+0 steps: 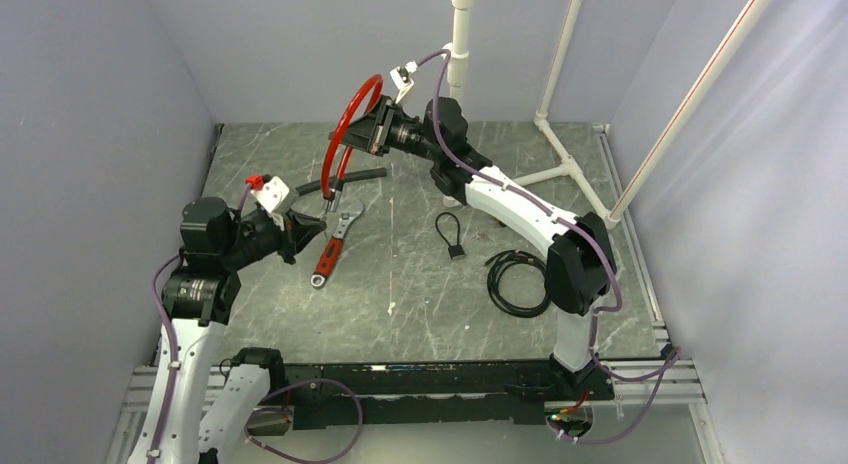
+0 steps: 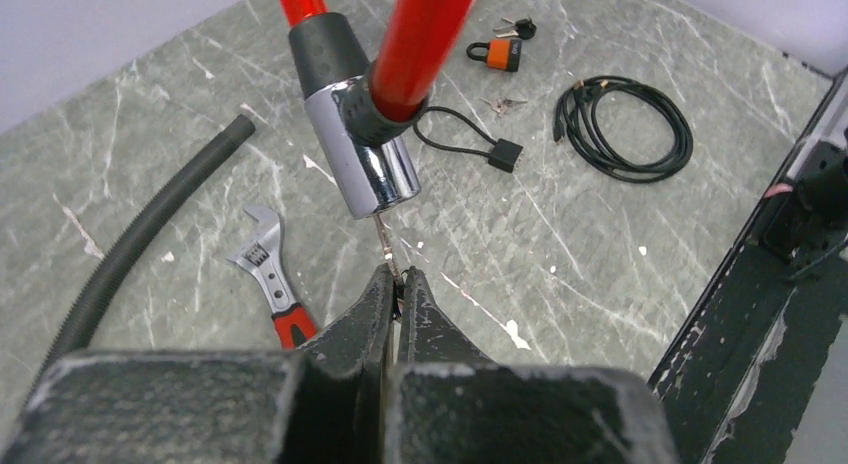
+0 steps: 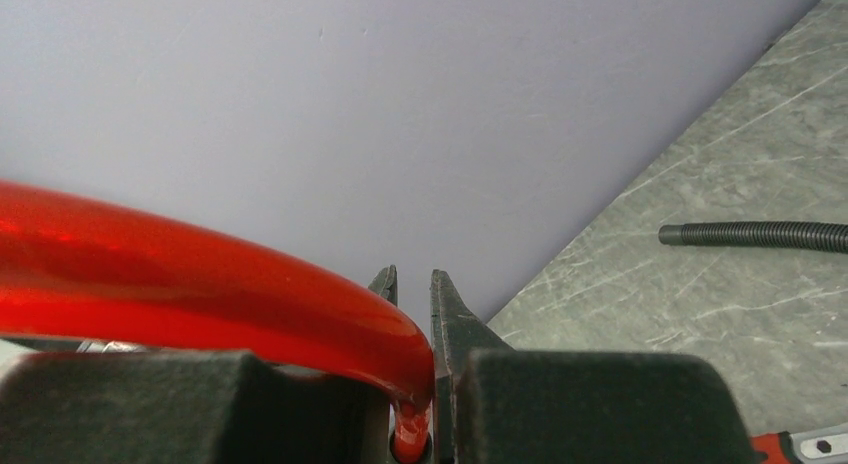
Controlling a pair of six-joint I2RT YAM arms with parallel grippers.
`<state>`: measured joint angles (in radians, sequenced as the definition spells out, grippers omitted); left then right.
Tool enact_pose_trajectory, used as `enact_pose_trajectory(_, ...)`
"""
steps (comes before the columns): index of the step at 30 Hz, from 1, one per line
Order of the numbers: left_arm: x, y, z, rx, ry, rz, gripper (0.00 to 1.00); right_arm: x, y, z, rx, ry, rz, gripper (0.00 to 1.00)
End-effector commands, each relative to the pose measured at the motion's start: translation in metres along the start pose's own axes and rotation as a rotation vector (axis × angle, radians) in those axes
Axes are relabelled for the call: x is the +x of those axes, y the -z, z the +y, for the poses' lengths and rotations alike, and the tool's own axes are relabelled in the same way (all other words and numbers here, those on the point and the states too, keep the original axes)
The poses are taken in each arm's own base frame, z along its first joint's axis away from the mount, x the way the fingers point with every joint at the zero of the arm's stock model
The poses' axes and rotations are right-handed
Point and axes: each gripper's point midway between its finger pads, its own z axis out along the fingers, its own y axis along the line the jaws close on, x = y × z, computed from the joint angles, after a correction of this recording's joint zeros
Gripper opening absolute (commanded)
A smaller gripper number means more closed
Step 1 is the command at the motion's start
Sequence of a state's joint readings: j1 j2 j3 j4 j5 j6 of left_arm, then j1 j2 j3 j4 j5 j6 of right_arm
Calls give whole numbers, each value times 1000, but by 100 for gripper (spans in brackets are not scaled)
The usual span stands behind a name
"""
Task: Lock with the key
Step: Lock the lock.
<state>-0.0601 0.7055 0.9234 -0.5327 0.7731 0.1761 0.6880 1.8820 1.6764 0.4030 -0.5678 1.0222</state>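
A red cable lock loop (image 1: 345, 124) (image 2: 420, 44) (image 3: 200, 284) is held up above the table. My right gripper (image 1: 372, 129) (image 3: 412, 279) is shut on the red cable near the loop's top. The loop's ends meet in a chrome lock cylinder (image 2: 365, 149) (image 1: 332, 196) hanging low. A thin metal key (image 2: 384, 239) sticks out of the cylinder's underside. My left gripper (image 1: 318, 221) (image 2: 398, 274) is shut on the key's head, which is hidden between the fingers.
On the table lie a red-handled wrench (image 1: 333, 246) (image 2: 270, 274), a ribbed black hose (image 1: 340, 179) (image 2: 150, 234), a coiled black cable (image 1: 515, 281) (image 2: 625, 129), a black block on a cord loop (image 1: 456, 250) (image 2: 503, 156) and an orange padlock (image 2: 500, 52). White pipes (image 1: 560, 114) stand at the back.
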Motion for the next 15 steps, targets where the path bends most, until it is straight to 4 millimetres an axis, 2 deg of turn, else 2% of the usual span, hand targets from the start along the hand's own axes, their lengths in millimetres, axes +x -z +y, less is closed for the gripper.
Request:
enact_pose_trajectory(1, 47, 4, -15, -25, 288, 138, 0, -117, 15, 65, -98, 159, -422, 0)
enact_pose_trajectory(6, 64, 7, -7, -89, 294, 180, 0, -129, 11, 69, -99, 187, -492, 0)
enact_pose_trajectory(10, 63, 12, -7, -110, 251, 151, 0, -138, 8, 75, -120, 219, -517, 0)
enact_pose_trajectory(13, 59, 15, 4, -185, 243, 127, 0, -135, 8, 80, -137, 245, -497, 0)
enact_pose_trajectory(15, 54, 17, 16, -255, 247, 116, 0, -125, 7, 78, -134, 256, -459, 0)
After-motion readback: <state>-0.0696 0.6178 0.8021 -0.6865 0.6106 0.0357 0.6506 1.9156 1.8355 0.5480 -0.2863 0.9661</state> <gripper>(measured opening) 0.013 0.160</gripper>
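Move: The red lock's cylinder, with the key still in its keyhole, sits about 3 cm ahead of, 2 cm right of and 4 cm above the left hand, which grips the key. From the right hand, holding the red loop, the cylinder is some 5 cm back, 2 cm left and 7 cm below. On the table some 28 cm below the left hand, the wrench lies about 13 cm ahead and the black tube about 28 cm ahead, both roughly level with it sideways. The red lock is drawn off the key as the hands part: the right hand carries it up some 9 cm, about 6 cm forward and 3 cm right, tipping its fingertips up and turning clockwise. The left hand keeps its pinch on the key and, after a brief hesitation, drops about 6.5 cm and slightly back, its fingers tilting down some 15 degrees. ##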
